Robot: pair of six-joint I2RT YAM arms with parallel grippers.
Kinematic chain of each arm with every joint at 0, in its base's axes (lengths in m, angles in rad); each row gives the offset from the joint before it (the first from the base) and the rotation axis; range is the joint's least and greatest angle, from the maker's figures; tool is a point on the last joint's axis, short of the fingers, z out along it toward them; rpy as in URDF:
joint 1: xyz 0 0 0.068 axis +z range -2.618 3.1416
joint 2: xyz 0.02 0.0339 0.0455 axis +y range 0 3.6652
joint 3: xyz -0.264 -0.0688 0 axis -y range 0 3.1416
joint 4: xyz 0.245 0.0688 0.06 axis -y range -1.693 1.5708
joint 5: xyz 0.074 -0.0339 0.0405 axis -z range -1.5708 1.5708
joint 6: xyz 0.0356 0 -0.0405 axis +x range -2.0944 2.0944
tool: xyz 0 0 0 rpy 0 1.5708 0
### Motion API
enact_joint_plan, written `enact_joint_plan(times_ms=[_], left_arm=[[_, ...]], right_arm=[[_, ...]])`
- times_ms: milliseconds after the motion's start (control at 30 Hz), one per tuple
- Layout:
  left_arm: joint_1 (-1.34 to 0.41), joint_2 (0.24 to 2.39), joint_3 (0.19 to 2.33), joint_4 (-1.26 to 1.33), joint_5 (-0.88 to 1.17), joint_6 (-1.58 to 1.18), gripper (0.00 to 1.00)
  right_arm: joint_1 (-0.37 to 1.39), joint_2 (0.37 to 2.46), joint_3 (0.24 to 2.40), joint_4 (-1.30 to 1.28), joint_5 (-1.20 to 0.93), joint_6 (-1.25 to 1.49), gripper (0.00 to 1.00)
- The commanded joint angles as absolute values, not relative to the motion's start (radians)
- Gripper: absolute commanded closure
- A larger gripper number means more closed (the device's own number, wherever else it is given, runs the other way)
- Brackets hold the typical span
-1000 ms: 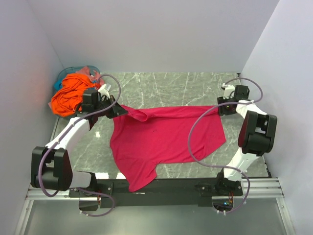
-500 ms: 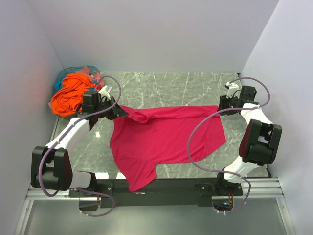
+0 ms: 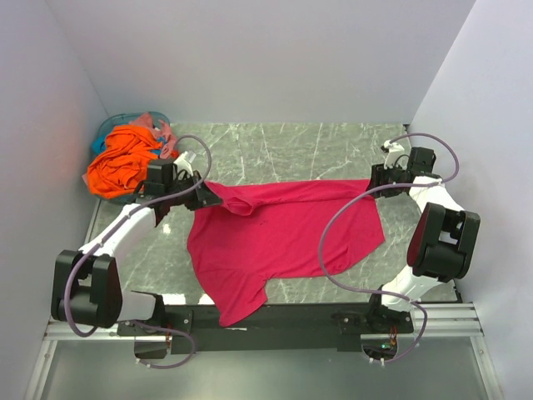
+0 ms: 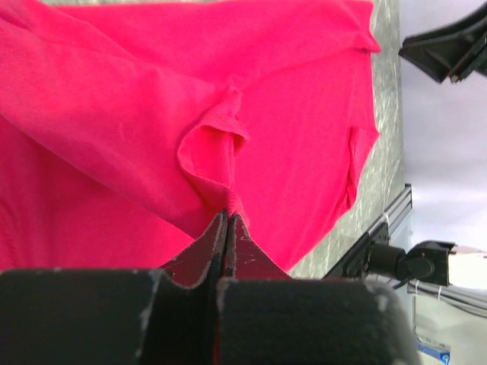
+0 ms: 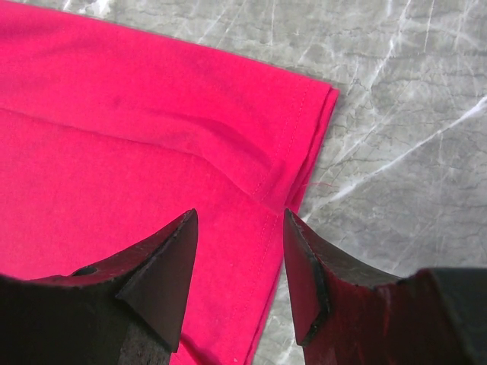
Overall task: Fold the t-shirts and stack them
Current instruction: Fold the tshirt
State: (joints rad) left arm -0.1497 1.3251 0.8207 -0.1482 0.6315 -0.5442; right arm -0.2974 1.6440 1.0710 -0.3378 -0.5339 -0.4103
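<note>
A crimson-pink t-shirt (image 3: pixel 275 237) lies spread across the middle of the marble table. My left gripper (image 3: pixel 208 198) is shut on a pinch of its far-left edge; in the left wrist view the cloth (image 4: pixel 152 114) bunches into a small fold right at the closed tips of that gripper (image 4: pixel 227 217). My right gripper (image 3: pixel 376 183) hovers open over the shirt's far-right corner. In the right wrist view its fingers straddle the hemmed edge of the shirt (image 5: pixel 137 129) without gripping it, the gripper (image 5: pixel 240 220) holding nothing. An orange t-shirt (image 3: pixel 121 162) is heaped at the back left, with a bit of salmon-pink cloth (image 3: pixel 158 123) behind it.
A round teal basket (image 3: pixel 111 127) sits in the back-left corner under the orange heap. White walls close in the table (image 3: pixel 291 142) on the left, back and right. The black rail of the arm bases (image 3: pixel 275 317) runs along the near edge, under the shirt's lower tip.
My left gripper has shifted slightly toward the near edge, carrying the pinched shirt edge with it. The right arm swung outward and its gripper rose a little, then held still.
</note>
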Motion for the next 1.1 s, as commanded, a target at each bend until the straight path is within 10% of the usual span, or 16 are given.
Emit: enact_joint_plan(times_ms=[0, 467, 800, 1067], left_arm=[[-0.182, 1.264, 0.804, -0.137, 0.624, -0.568, 0.99], [-0.273, 1.253, 0.753, -0.255, 0.518, -0.6, 0.97], [-0.354, 1.212, 0.911, -0.431, 0.433, -0.368, 0.33], [-0.393, 1.445, 1.118, -0.492, 0.307, -0.255, 0.29]], right_arm=[[-0.302, 1.6, 1.055, -0.342, -0.56, -0.411, 0.44], [-0.301, 1.577, 1.058, -0.37, -0.591, -0.416, 0.44], [-0.273, 1.517, 1.078, -0.433, -0.618, -0.42, 0.44], [-0.219, 1.465, 1.066, -0.457, -0.632, -0.419, 0.44]])
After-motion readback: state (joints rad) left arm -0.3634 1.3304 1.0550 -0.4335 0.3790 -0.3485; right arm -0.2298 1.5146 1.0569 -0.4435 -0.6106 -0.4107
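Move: The left hand still pinches the far sleeve of the t-shirt; the spot on the shirt's body where it goes down lies about 6 cm back, 4 cm right and some 10 cm below this hand. The shirt's far folded edge runs roughly 7 cm ahead and 6 cm right, and the laundry basket stands about 12 cm ahead and 26 cm left. From the right hand, that laying spot is some 38 cm left and 10 cm back; the shirt's far right corner is about 4 cm ahead and 2 cm right. Still pinching the sleeve, the left hand draws back about 7 cm, edging right and sinking some 4 cm over the shirt body, opens wide on the way and lets go, then lifts some 7 cm and swings forward, clear of the cloth. The open right hand, touching nothing, eases left about 5 cm over the shirt while rising and drawing slightly back. ##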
